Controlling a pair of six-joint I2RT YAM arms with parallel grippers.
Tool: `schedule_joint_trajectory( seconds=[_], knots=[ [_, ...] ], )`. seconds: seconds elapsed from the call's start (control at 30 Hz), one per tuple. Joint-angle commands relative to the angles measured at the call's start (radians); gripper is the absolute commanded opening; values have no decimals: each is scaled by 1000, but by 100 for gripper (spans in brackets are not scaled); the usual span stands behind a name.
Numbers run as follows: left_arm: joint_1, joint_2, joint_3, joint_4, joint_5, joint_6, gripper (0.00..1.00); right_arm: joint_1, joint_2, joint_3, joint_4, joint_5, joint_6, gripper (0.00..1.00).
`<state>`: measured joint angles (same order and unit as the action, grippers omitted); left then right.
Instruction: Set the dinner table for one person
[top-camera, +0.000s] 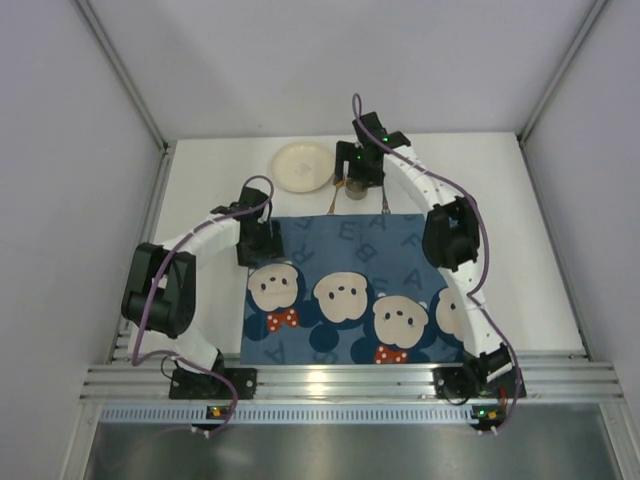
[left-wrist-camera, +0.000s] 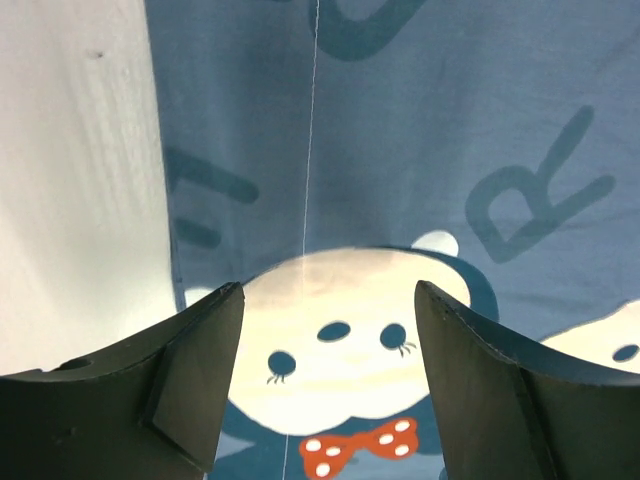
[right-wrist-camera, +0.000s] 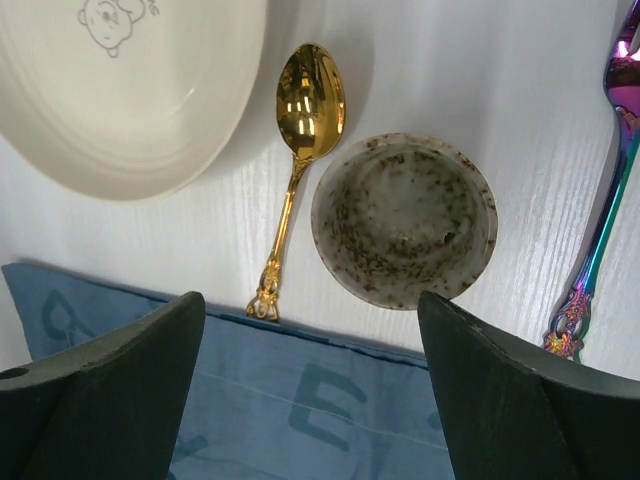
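The dinner table is a white top with a navy mouse-print placemat near its front edge. Behind the mat lie a cream plate, a gold spoon, a speckled cup and an iridescent fork. My right gripper hangs open above the mat's far edge, just short of the spoon's handle and the cup, with nothing between its fingers. My left gripper is open over a mouse face near the mat's left edge and holds nothing.
In the top view the plate sits at the back, left of the right gripper; the cup is partly under it. Bare white table lies left of the mat. Grey walls enclose three sides.
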<state>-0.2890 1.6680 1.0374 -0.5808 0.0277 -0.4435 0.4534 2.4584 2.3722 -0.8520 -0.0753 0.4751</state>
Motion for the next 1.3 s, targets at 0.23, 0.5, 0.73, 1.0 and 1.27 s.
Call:
schedule_joint_trajectory(
  seconds=[0.23, 0.5, 0.73, 1.0, 1.27],
  knots=[
    [5, -93, 136, -128, -51, 25, 75, 30, 80, 50, 28, 63, 0, 61],
    [5, -99, 108, -123, -69, 40, 74, 33, 77, 48, 22, 120, -27, 5],
    [5, -77, 144, -117, -55, 45, 74, 21, 13, 67, 22, 118, -10, 0],
    [5, -15, 251, -105, 89, 100, 95, -59, -362, -266, -4, 247, -38, 0],
    [-56, 166, 496, -110, 104, 69, 98, -225, -762, -873, 73, 279, -64, 0]
  ],
)
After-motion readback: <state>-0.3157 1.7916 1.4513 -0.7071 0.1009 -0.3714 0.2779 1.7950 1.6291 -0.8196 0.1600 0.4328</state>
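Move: Just right of the right hand and about 7 cm below it stands the speckled cup, its middle some 3 cm to the right and 1 cm ahead. Of that cup, the gold spoon lies about 5 cm to the left, the fork 6 cm to the right, and the plate 13 cm left and 5 cm farther out. From the left hand the plate is roughly 20 cm ahead and 9 cm right, slightly lower; the spoon is 14 cm ahead and 17 cm right. Sinking about 5 cm almost straight down, the right hand shuts its wide fingers on the cup's left wall, pinching the rim, then lifts and sweeps some 18 cm right and 9 cm back, past the fork to above the placemat's far right corner. The left hand rises off the mat, waits, then goes forward, up and somewhat right towards the plate, opening fully. ##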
